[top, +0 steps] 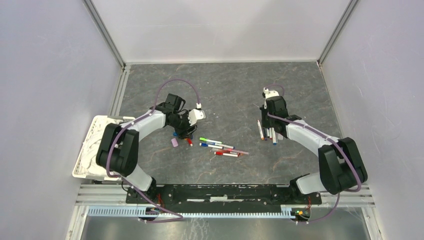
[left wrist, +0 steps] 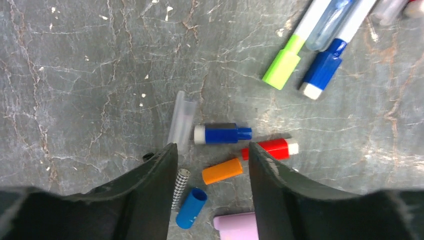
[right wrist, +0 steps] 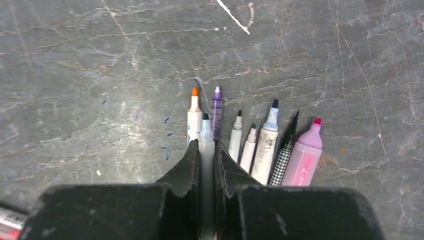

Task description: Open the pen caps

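Note:
My left gripper [left wrist: 212, 150] is open and holds nothing, low over a scatter of loose pen caps: orange [left wrist: 222, 171], blue [left wrist: 191, 208], lilac [left wrist: 235, 226], checkered [left wrist: 179, 187], clear [left wrist: 181, 120], red [left wrist: 270, 149] and a blue one with a white end [left wrist: 222, 134]. Two capped pens, green [left wrist: 283, 67] and blue [left wrist: 322, 72], lie beyond them. My right gripper [right wrist: 206, 150] is shut on a pale uncapped pen [right wrist: 206, 131]. That pen sits in a row of several uncapped pens [right wrist: 265, 145] on the table. From above, the left gripper [top: 184, 131] and right gripper [top: 272, 125] are far apart.
A small heap of capped pens [top: 225, 148] lies mid-table between the arms. A white tray [top: 92, 145] stands at the table's left edge beside the left arm. Grey walls enclose the table on three sides.

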`<action>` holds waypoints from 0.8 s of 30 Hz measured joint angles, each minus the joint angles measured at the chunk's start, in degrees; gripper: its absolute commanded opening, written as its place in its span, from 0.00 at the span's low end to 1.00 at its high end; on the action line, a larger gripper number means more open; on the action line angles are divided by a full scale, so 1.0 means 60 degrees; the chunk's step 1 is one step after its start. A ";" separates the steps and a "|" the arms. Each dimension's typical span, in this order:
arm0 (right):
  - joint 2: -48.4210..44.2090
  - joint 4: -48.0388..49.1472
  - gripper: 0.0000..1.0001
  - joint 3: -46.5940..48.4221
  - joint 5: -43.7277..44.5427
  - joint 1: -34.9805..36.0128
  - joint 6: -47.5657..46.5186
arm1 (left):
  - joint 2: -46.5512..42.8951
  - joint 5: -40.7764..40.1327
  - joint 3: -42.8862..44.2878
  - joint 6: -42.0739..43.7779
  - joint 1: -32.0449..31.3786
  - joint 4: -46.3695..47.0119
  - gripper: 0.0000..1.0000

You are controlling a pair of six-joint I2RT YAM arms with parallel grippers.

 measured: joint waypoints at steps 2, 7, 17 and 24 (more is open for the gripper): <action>0.0229 0.0062 0.04 0.0000 0.0124 -0.0102 -0.0036 | -0.0226 0.0062 0.0033 -0.0117 -0.0004 -0.0244 0.68; 0.0590 0.0244 0.24 -0.0004 0.0324 -0.0310 -0.0058 | -0.1122 0.0419 0.0484 -0.0313 0.0000 -0.1020 0.99; 0.0790 0.0397 0.34 -0.0259 0.0492 -0.0357 -0.0062 | -0.2437 0.0987 0.2907 -0.1993 0.0000 -0.2106 1.00; 0.0696 0.0441 0.33 -0.0452 0.0484 -0.0353 -0.0058 | -0.3552 0.0262 0.3399 -0.2874 0.0007 -0.2269 1.00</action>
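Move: My right hand holds the uncapped blue-tipped pen above its slot in the pen row, about 4 cm down, 2 cm to the right and level fore-and-aft. Purple pen: almost straight below, 1 cm ahead; orange-tipped pen: 1 cm left, 1 cm ahead; black-tipped pen: 3 cm right. The dark blue cap lies 1 cm below, right of and behind my left hand, with the orange cap 2 cm left and 1 cm back, red cap 4 cm straight back. I lower my right hand about 3.5 cm while easing 2.5 cm to the right, down into the gap between the purple and black-tipped pens, and part the fingers a little to let go of the blue-tipped pen. Meanwhile I lift my left hand some 22 cm straight off the caps, spreading its already opening fingers wide and tilting them outward and to the right. ##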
